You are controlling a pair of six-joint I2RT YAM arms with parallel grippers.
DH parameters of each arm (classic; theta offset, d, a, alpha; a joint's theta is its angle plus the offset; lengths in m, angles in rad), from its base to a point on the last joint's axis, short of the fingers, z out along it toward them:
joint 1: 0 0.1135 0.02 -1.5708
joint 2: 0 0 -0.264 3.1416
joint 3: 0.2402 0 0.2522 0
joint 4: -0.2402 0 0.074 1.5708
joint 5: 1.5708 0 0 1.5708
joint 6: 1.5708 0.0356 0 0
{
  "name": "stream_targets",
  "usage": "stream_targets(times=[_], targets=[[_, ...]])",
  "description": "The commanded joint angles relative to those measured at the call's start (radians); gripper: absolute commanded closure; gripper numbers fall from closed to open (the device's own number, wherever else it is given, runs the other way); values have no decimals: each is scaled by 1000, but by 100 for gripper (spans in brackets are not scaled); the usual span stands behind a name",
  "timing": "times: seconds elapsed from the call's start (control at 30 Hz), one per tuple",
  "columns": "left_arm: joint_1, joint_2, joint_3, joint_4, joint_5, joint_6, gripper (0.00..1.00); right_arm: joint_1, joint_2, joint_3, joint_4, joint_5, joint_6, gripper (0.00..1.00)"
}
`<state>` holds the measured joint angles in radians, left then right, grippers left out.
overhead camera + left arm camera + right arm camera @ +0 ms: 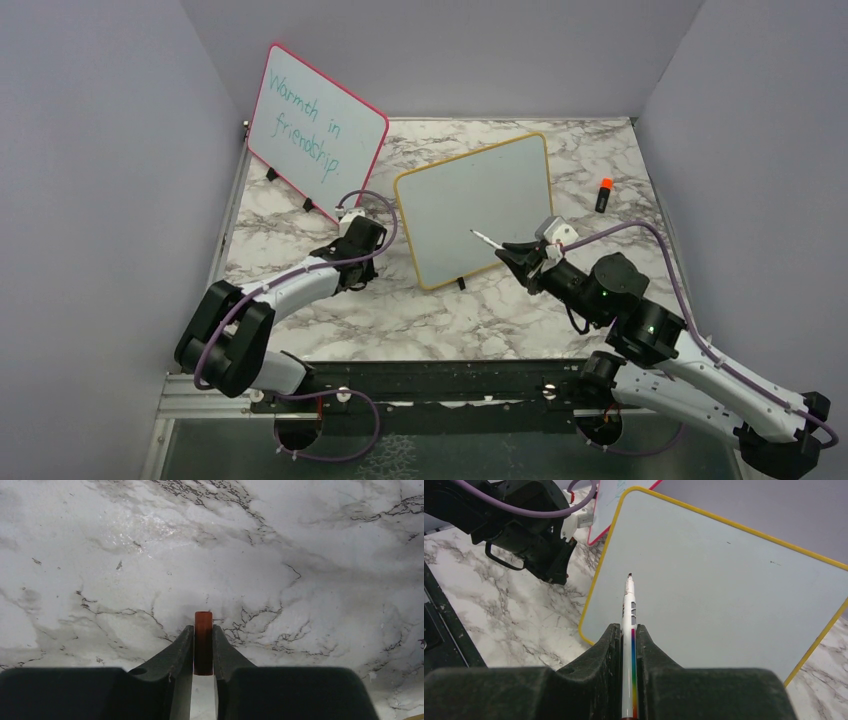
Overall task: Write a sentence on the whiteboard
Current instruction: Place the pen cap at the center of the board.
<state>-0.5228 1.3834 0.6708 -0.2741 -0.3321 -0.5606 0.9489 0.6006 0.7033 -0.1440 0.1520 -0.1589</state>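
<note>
The whiteboard point(480, 205) with the yellow-orange frame stands tilted at the table's middle, and its white face point(724, 580) is blank; no sentence shows on it. My right gripper point(512, 250) point(627, 630) is shut on a white marker point(486, 239) point(628, 605) with a rainbow stripe. The marker's dark tip points at the board's lower left part; whether it touches I cannot tell. Left of the board, my left gripper point(352, 272) point(203, 630) points down at the marble, shut on a small reddish-brown cap point(203, 640).
A pink-red-framed board point(315, 125) with teal writing stands at the back left. A small black object with an orange top point(604, 193) stands at the right of the whiteboard. In the right wrist view the left arm point(524, 525) is close to the whiteboard's left edge.
</note>
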Motion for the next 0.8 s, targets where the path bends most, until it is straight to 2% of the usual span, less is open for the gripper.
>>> stream_targets(times=[0.0, 0.13, 0.3, 0.4, 0.53, 0.77], targets=[[7, 9, 5, 35, -46, -28, 77, 4, -19, -14, 32, 14, -1, 100], [7, -29, 5, 18, -46, -36, 69, 4, -33, -16, 31, 10, 1, 100], [7, -127, -8, -16, -68, -40, 42, 4, -46, -14, 28, 5, 4, 100], [9, -202, -2, -55, -85, -39, 21, 4, -51, -16, 27, 15, 7, 100], [7, -328, 15, -96, -73, 24, 1, 4, -45, -3, 5, 4, 12, 100], [7, -469, 79, -175, -86, 106, 1, 4, -12, 13, -10, 10, 53, 98]])
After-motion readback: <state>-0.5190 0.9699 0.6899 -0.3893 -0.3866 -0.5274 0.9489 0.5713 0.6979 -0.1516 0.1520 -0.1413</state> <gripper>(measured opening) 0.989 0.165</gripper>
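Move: The pen cap is still between the left fingertips, practically at the hand point and just above the bare marble. From there the yellow-framed whiteboard's middle is some 21 cm to the right, about 7 cm ahead and 7 cm higher; the pink-framed board's middle stands about 21 cm ahead, 9 cm left and 8 cm up. From the right hand, the cap lies roughly 24 cm to the left, 9 cm ahead and 27 cm below. The left fingers let go of the pen cap at the table, spreading from nearly shut to wide open. The hand first stays low for a moment, then goes up off the cap by about 11 cm, still opening as it climbs, and its fingers tilt some 15 degrees outward from their steep downward pointing. ##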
